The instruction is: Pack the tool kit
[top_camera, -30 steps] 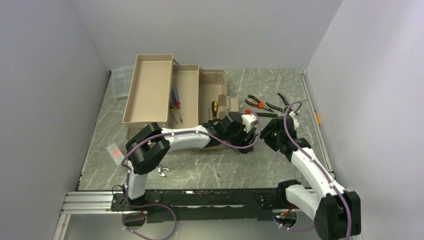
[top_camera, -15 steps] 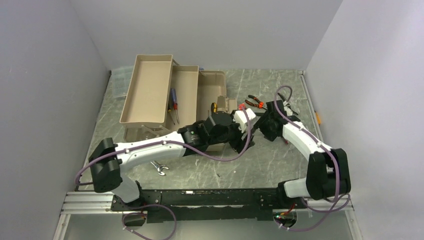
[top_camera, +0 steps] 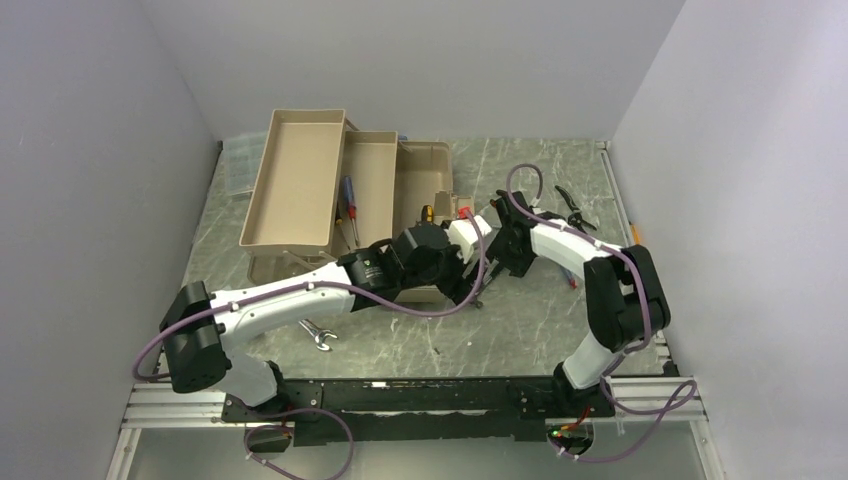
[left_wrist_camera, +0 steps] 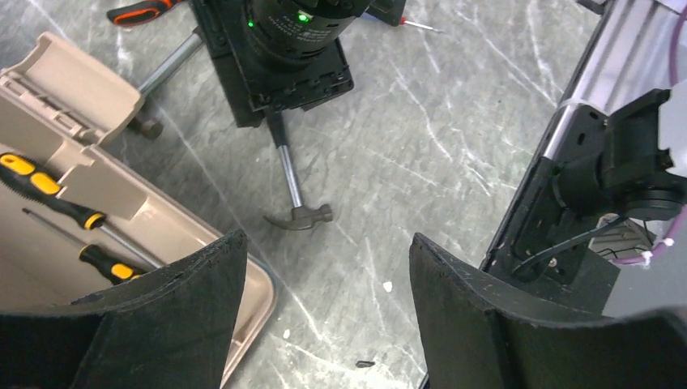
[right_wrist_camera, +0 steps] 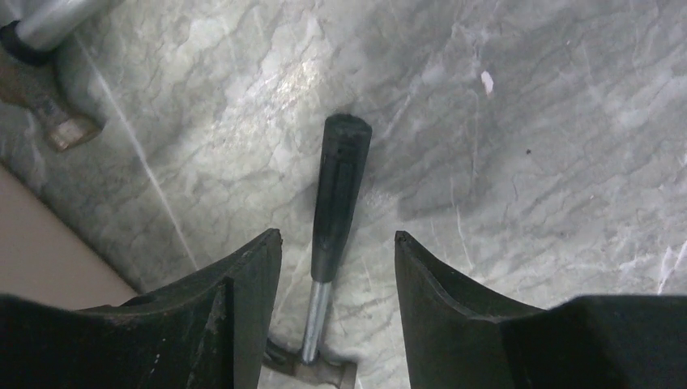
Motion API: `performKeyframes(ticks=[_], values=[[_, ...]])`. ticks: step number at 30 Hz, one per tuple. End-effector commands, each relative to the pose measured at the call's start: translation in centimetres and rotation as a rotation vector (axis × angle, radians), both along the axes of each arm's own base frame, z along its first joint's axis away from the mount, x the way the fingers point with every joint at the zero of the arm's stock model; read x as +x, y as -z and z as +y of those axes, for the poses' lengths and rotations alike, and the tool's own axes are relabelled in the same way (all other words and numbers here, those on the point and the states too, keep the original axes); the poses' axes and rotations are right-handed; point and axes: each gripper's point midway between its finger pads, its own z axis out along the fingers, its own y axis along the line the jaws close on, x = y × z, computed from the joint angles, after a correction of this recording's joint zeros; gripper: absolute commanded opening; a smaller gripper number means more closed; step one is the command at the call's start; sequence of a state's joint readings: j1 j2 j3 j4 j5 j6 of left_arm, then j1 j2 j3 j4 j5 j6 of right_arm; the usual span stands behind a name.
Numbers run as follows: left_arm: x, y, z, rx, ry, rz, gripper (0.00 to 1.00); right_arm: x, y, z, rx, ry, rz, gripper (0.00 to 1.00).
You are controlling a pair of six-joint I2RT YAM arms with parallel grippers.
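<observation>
The tan toolbox [top_camera: 425, 172] stands open with its trays [top_camera: 300, 180] folded out to the left. Black-and-yellow screwdrivers [left_wrist_camera: 61, 203] lie in its bottom. A claw hammer [right_wrist_camera: 339, 182] with a black grip lies on the table right of the box. My right gripper [right_wrist_camera: 337, 237] hangs open just above it, one finger on each side of the handle, not touching. My left gripper [left_wrist_camera: 326, 237] is open and empty over the table by the box's corner, facing the hammer's head [left_wrist_camera: 301, 217]. A second hammer [left_wrist_camera: 162, 73] lies by the box.
A steel wrench [top_camera: 318, 335] lies on the table in front of the box. Black pliers [top_camera: 570, 203] lie at the back right, and an orange-handled tool [left_wrist_camera: 142, 10] is near the right arm. A clear organiser [top_camera: 240, 160] sits against the left wall.
My right arm has swung left toward the toolbox, so its gripper now straddles the hammer handle. The left arm has stretched out and then drawn a little to the left.
</observation>
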State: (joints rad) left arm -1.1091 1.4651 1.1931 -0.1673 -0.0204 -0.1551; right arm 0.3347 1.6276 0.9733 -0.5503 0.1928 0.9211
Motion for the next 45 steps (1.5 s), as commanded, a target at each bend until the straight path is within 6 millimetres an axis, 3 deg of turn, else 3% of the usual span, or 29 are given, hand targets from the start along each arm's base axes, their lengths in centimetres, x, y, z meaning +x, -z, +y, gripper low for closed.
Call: performKeyframes(ticks=[1, 6, 10, 12, 16, 22, 27, 37, 45], values=[[0.7, -0.4, 0.9, -0.006, -0.034, 0.01, 0.76, 0.7, 0.7, -0.7, -0.064, 0.027, 0.023, 0.54], [1.0, 0.4, 0.4, 0.008, -0.024, 0.025, 0.76, 0.8, 2.2, -0.5, -0.069, 0.0, 0.052, 0.43], [1.0, 0.9, -0.9, 0.022, 0.011, 0.043, 0.75, -0.2, 2.7, -1.1, -0.082, -0.012, 0.073, 0.1], [1.2, 1.3, -1.7, 0.029, 0.025, 0.051, 0.75, -0.9, 2.2, -1.8, -0.074, -0.006, 0.057, 0.0], [1.6, 2.7, -3.6, 0.042, 0.057, 0.072, 0.75, -2.2, 1.0, -2.7, -0.005, -0.015, 0.002, 0.0], [2.0, 6.4, -6.7, 0.072, 0.089, 0.142, 0.77, -3.6, -0.7, -3.5, 0.117, -0.006, -0.118, 0.0], [1.9, 9.1, -8.3, 0.074, 0.111, 0.195, 0.77, -4.1, -0.7, -3.7, 0.153, -0.005, -0.134, 0.0], [1.2, 14.1, -10.4, 0.096, 0.162, 0.297, 0.76, -4.3, -0.3, -3.9, 0.148, -0.006, -0.126, 0.0], [1.1, 16.2, -11.2, 0.131, 0.169, 0.356, 0.7, -4.3, -0.2, -3.4, 0.176, -0.01, -0.121, 0.0]])
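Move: The small hammer's black handle lies almost under my open right fingers, about 1 cm ahead and 2 cm below. From that hand the small hammer's head is roughly 6 cm back and 5 cm left, the larger hammer's head about 8 cm ahead and 8 cm left, and the toolbox's near right corner about 7 cm back and 11 cm left. From my left hand the small hammer's head is some 4 cm ahead, 8 cm right and 21 cm below. I lower my right hand a little and close its fingers on the small hammer's handle, then pull it back about 5 cm and somewhat right, rising slightly and tilting its left side up; there it keeps its pinch. Meanwhile I bring my open left hand down some 18 cm and to the right, tipping its fingers down about 20 degrees towards the hammer's head. ##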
